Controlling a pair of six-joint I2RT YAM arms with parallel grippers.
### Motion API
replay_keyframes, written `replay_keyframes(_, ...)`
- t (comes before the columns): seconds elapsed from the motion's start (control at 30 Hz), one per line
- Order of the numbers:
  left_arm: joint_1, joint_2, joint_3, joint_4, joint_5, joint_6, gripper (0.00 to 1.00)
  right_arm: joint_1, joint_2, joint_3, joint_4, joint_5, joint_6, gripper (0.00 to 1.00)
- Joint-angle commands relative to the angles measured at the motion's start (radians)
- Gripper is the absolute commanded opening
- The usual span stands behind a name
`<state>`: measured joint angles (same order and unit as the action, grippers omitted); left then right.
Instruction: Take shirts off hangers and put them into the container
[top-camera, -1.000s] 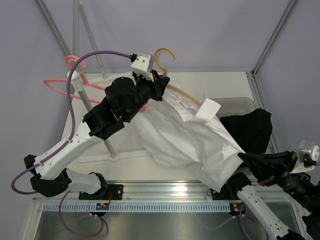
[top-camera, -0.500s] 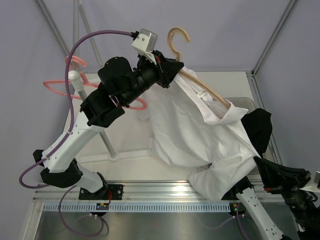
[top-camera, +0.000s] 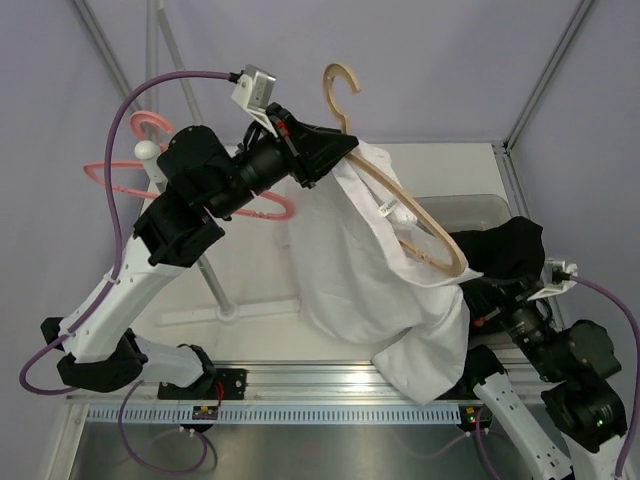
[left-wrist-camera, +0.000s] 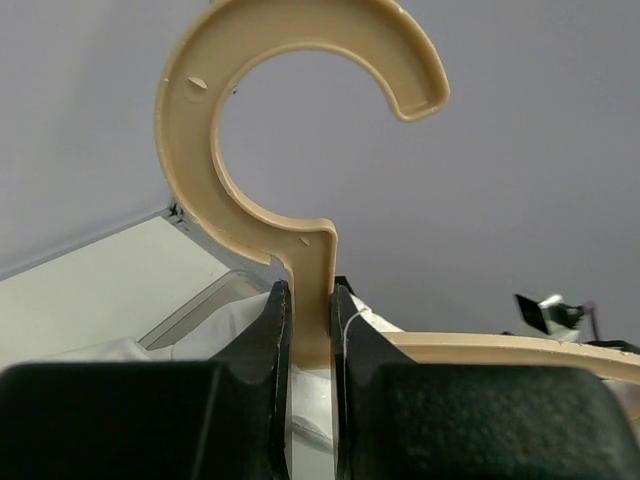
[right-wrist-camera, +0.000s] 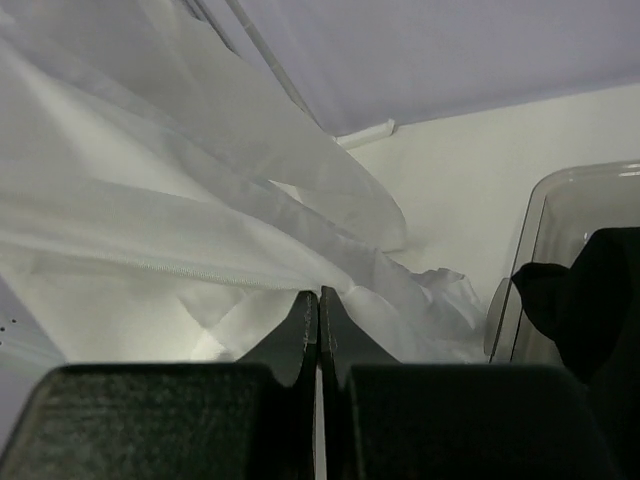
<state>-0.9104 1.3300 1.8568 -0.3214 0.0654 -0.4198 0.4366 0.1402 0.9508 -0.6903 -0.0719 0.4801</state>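
Observation:
My left gripper (top-camera: 335, 150) (left-wrist-camera: 308, 292) is shut on the neck of the pale tan hanger (top-camera: 400, 205) (left-wrist-camera: 200, 150), holding it up in the air with the hook on top. The white shirt (top-camera: 360, 270) (right-wrist-camera: 150, 220) hangs from it. The hanger's right arm is bare and lies outside the cloth. My right gripper (top-camera: 470, 297) (right-wrist-camera: 319, 292) is shut on a fold of the white shirt at its lower right. The black shirt (top-camera: 505, 250) (right-wrist-camera: 590, 290) lies over the container (top-camera: 470, 207) (right-wrist-camera: 540, 215). The pink hanger (top-camera: 130, 170) hangs on the rack.
A grey rack pole with a white knob (top-camera: 148, 150) stands at the left, its base on the table behind my left arm. Frame posts (top-camera: 545, 90) rise at the table's back corners. An aluminium rail (top-camera: 340, 378) runs along the near edge.
My left arm has lifted the tan hanger and tilted it, and more of the hanger now shows outside the shirt. My right arm has come back in toward the table with the shirt.

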Motion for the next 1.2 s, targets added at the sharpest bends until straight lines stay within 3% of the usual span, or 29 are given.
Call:
replay_keyframes(0.0,0.004,-0.043,0.074,0.159,0.092,-0.078,0.00,0.002,0.036,-0.053,0.116,-0.025,0.069,0.00)
replay_keyframes(0.2,0.002,-0.020,0.067,0.234,0.226,-0.186,0.00,0.002,0.266,-0.096,0.349,-0.108,0.094,0.00)
replay_keyframes(0.4,0.004,-0.031,0.010,0.245,0.400,-0.260,0.00,0.002,0.493,0.028,0.434,-0.017,0.005,0.00)
replay_keyframes(0.47,0.004,-0.054,-0.034,0.283,0.451,-0.295,0.00,0.002,0.562,0.101,0.436,-0.011,-0.018,0.00)
replay_keyframes(0.6,-0.005,-0.090,-0.225,0.467,0.684,-0.478,0.00,0.002,0.747,0.206,0.471,0.044,-0.072,0.00)
replay_keyframes(0.67,-0.018,-0.158,-0.310,0.538,0.691,-0.496,0.00,0.002,0.808,0.293,0.465,0.064,-0.104,0.00)
replay_keyframes(0.8,-0.028,-0.319,-0.488,0.440,0.642,-0.392,0.00,0.002,0.961,0.474,0.401,0.132,-0.204,0.00)
replay_keyframes(0.93,-0.039,-0.449,-0.695,0.351,0.607,-0.324,0.00,0.002,1.029,0.641,0.380,0.078,-0.248,0.00)
replay_keyframes(1.07,-0.051,-0.555,-0.848,0.323,0.544,-0.294,0.00,0.002,1.030,0.645,0.360,-0.018,-0.190,0.00)
replay_keyframes(1.17,-0.088,-0.632,-0.934,0.257,0.473,-0.255,0.00,0.004,0.994,0.530,0.426,-0.087,-0.124,0.00)
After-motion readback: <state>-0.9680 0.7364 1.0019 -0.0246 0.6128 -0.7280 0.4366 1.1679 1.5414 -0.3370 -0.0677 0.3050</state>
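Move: The white shirt's middle hangs about 6 cm right of my left hand, 5 cm back and 30 cm below; the pink hanger is some 21 cm to the left, 5 cm ahead and 10 cm lower. From my right hand the shirt lies about 13 cm left, 5 cm ahead and 10 cm down. The container is some 14 cm ahead, 7 cm right and 33 cm down, the black shirt inside it 10 cm right, equally far ahead and below. I pull hanger and white shirt apart. My left hand, still gripping the wooden hanger's neck, draws it back about 18 cm, rising a little and then sinking well below its start, while turning some 35 degrees clockwise. My right keeps its pinch on the shirt's edge and swings forward some 22 cm and left, dipping slightly before it climbs, to end beside the container's far half. ##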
